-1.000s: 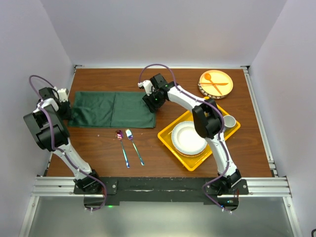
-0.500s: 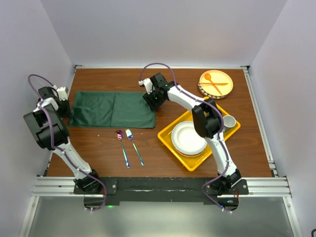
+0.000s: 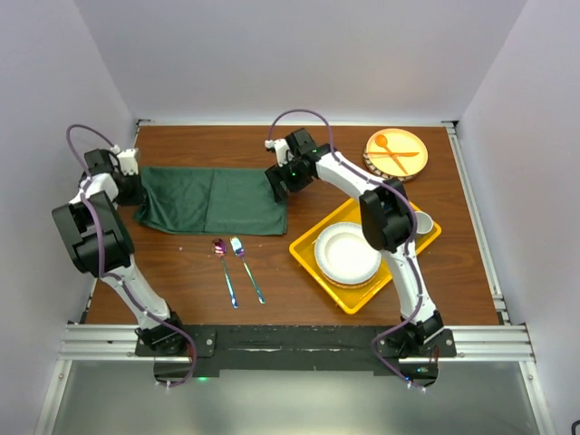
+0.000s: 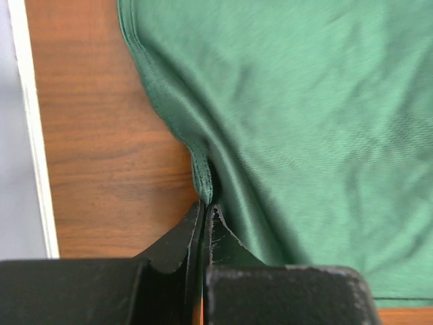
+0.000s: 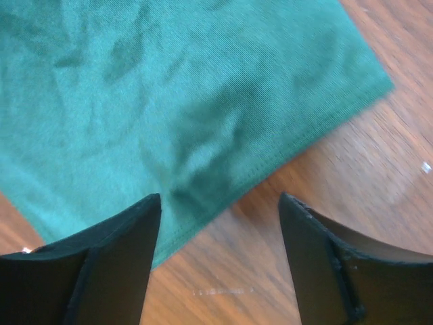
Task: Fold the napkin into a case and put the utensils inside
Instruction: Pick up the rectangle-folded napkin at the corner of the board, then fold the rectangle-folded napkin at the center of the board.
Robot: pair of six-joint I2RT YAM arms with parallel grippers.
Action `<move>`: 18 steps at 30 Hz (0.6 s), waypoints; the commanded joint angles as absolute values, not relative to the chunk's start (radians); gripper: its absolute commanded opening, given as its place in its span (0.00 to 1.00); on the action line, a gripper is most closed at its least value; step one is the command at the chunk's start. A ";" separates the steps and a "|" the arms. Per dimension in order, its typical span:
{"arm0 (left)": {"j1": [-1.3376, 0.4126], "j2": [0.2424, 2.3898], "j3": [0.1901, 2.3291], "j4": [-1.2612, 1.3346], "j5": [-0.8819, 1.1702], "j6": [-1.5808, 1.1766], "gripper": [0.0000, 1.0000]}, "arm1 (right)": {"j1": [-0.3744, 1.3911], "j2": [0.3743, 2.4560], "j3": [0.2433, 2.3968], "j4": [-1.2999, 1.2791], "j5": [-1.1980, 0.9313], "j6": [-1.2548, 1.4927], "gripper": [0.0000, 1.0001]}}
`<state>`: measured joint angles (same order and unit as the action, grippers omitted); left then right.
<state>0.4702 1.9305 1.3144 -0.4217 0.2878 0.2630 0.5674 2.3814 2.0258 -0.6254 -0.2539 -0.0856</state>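
Observation:
The dark green napkin (image 3: 213, 199) lies flat across the back left of the wooden table, folded into a wide band. My left gripper (image 3: 134, 186) is at its left end. In the left wrist view it (image 4: 204, 203) is shut on a pinched ridge of the napkin (image 4: 304, 122) hem. My right gripper (image 3: 275, 178) hovers over the napkin's right end. The right wrist view shows it (image 5: 220, 200) open over the hem of the napkin (image 5: 135, 101), holding nothing. Two slim iridescent utensils (image 3: 236, 269) lie side by side on the wood in front of the napkin.
A yellow tray (image 3: 305, 246) at the right front holds a stack of white plates (image 3: 347, 254) and a small cup (image 3: 422, 222). A woven plate with an orange spoon and fork (image 3: 396, 154) sits at the back right. A raised rail (image 3: 134, 136) borders the table's left side.
My left gripper has closed on the napkin's left hem and moved slightly right and back, bunching that end. My right gripper has opened wider and shifted a little toward the back.

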 commanded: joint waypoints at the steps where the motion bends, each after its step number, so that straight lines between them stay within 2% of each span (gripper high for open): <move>1: 0.422 1.813 1.322 -0.400 0.333 0.261 0.00 | 0.531 2.261 1.999 -0.661 -0.304 -0.015 0.80; 9: 0.241 1.752 1.318 -0.416 0.414 0.229 0.00 | 0.468 2.243 1.930 -0.675 -0.327 0.084 0.91; 10: 0.197 1.752 1.318 -0.416 0.428 0.209 0.00 | 0.462 2.240 1.924 -0.667 -0.354 0.095 0.95; 12: 0.155 1.761 1.316 -0.402 0.449 0.187 0.00 | 0.442 2.230 1.908 -0.658 -0.386 0.124 0.98; 18: -0.027 1.810 1.324 -0.353 0.489 0.097 0.00 | 0.400 2.226 1.894 -0.646 -0.505 0.182 0.98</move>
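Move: The left hand holds the middle of the napkin's left edge just off the table. The napkin's right edge, where it seems bound, lies about 42 cm to its right, 2 cm back and 3 cm below; the spoon lies some 25 cm right and 22 cm back, the fork 31 cm right and 21 cm back. From the right hand, the napkin's right edge lies directly below by about 3 cm, its middle 3 cm back; the yellow tray's centre is 23 cm right and 15 cm back. Rising about 7 cm first, then sweeping fast to the right some 20 cm and slightly forward, the left hand keeps its pinch on the napkin's left edge and carries it over the cloth towards the right edge, turning clockwise. Meanwhile the right hand opens wider and moves about 6 cm right, clear of the napkin's right edge. ##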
